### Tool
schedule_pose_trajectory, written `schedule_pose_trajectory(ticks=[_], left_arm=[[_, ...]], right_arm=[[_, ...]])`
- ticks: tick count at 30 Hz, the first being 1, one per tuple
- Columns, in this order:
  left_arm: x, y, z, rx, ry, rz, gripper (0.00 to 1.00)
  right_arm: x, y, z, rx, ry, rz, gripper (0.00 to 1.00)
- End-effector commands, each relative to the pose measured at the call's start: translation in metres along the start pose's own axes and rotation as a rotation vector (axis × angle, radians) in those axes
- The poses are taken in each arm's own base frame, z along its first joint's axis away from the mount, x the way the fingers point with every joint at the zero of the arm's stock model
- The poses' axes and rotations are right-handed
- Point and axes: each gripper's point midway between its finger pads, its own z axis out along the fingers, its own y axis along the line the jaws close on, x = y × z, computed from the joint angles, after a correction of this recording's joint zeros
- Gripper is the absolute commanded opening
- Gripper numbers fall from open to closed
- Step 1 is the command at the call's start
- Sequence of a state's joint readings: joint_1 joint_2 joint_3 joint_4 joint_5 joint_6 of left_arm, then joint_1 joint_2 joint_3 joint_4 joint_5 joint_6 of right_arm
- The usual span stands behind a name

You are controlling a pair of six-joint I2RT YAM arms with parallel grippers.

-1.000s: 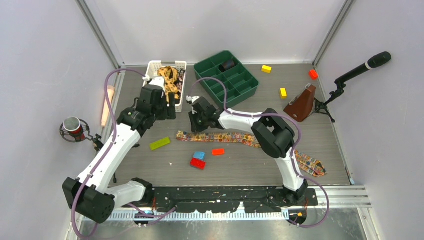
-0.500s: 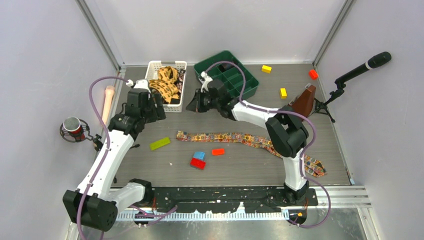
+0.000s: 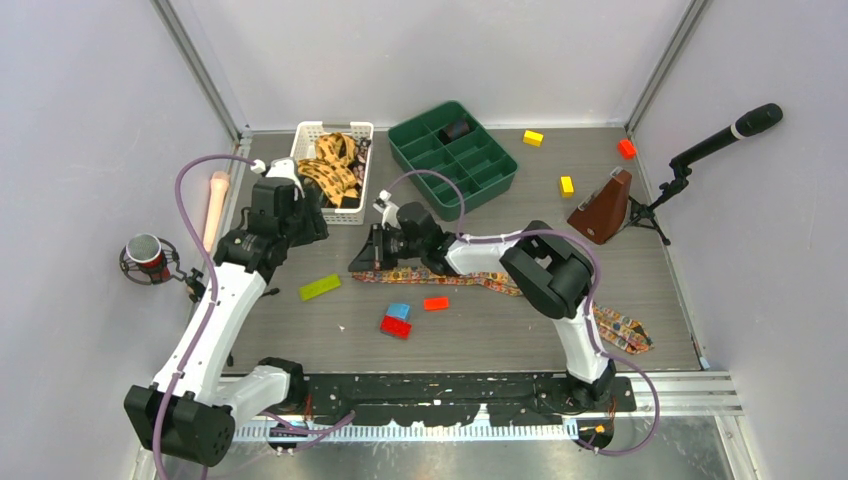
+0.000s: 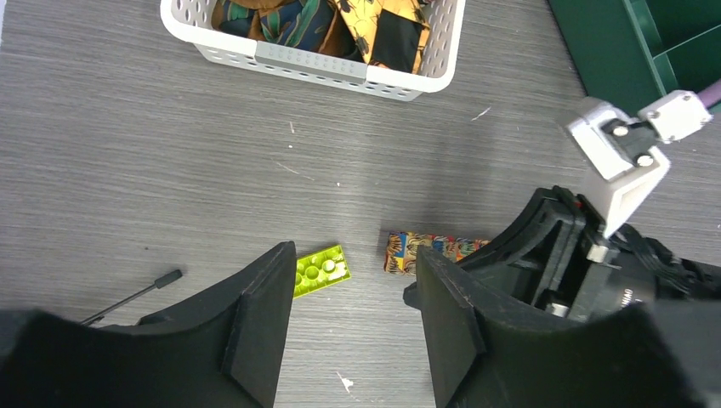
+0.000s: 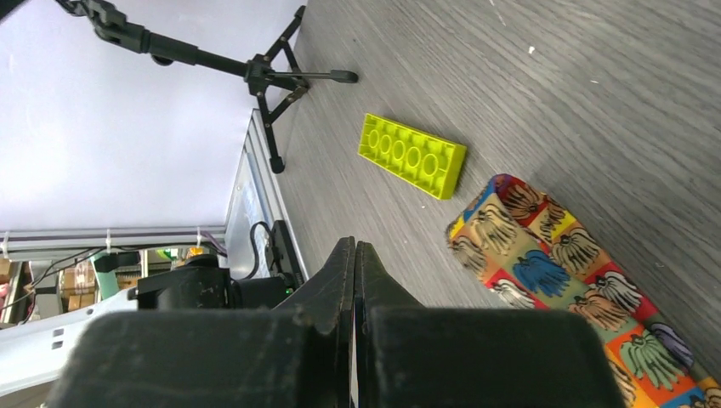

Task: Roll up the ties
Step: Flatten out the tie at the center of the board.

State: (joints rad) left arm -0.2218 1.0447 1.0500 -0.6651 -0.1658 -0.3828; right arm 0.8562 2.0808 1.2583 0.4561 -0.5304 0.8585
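Observation:
One patterned tie (image 3: 450, 275) lies flat across the table, running from left of centre to the near right. Its narrow left end (image 4: 425, 249) (image 5: 553, 255) rests on the wood. My right gripper (image 3: 365, 258) (image 5: 354, 251) hovers low just beside that end, shut with nothing between its fingers. More ties (image 3: 335, 165) (image 4: 340, 21) are bunched in the white basket (image 3: 300, 135) (image 4: 310, 64). My left gripper (image 3: 305, 225) (image 4: 353, 255) hangs open and empty in front of the basket, above bare table between the basket and the lime brick.
A lime brick (image 3: 320, 287) (image 4: 321, 269) (image 5: 412, 155) lies left of the tie's end; blue (image 3: 399, 311) and red (image 3: 395, 327) bricks lie nearer me. The green compartment tray (image 3: 490, 185) stands behind. A brown metronome (image 3: 603, 207) and microphone stand (image 3: 720, 140) are at the right.
My right gripper rose toward the green tray, then came back beside the tie's left end and closed. My left gripper drew back to the left and its jaws narrowed somewhat.

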Motion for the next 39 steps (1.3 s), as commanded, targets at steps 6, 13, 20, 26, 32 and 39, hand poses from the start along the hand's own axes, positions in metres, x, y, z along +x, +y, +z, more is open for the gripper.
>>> schedule_pose_trajectory(ticks=[6, 13, 20, 26, 32, 39], left_arm=[[-0.012, -0.006, -0.006, 0.036, -0.050, -0.012, 0.55], [-0.011, -0.006, -0.006, 0.042, -0.045, -0.013, 0.55], [-0.009, -0.007, -0.005, 0.048, -0.043, -0.016, 0.55], [-0.008, -0.008, -0.004, 0.052, -0.041, -0.018, 0.55], [-0.006, -0.007, -0.004, 0.047, -0.041, -0.018, 0.55], [0.000, -0.005, -0.002, 0.043, -0.033, -0.028, 0.55]], right_arm=[[-0.003, -0.020, 0.012, 0.026, -0.081, 0.002, 0.00], [-0.015, -0.013, 0.005, 0.010, -0.157, -0.029, 0.00], [-0.019, -0.014, -0.001, 0.020, -0.202, -0.031, 0.00], [-0.017, -0.027, 0.008, 0.055, -0.183, -0.010, 0.00], [-0.012, -0.049, 0.028, 0.084, -0.153, 0.011, 0.00], [-0.004, -0.065, 0.045, 0.119, -0.121, 0.006, 0.00]])
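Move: The left end of the tie lies some 8 cm below the right hand, about 3 cm ahead and 1 cm to its left. The green-yellow brick stands roughly 8 cm to that hand's left and 1 cm ahead; the blue brick is some 5 cm back and 8 cm to its right. From the left hand, the tie's end is about 20 cm down, 3 cm ahead and 7 cm to the right. Down first, about 5 cm, the right hand brings its shut fingertips towards the left end of the tie, then eases slightly forward while turning some 10 degrees clockwise. It finishes by going forward and left and sinking again, roughly 3.5 cm forward in all, until the closed tips come onto the tie close to its end. ##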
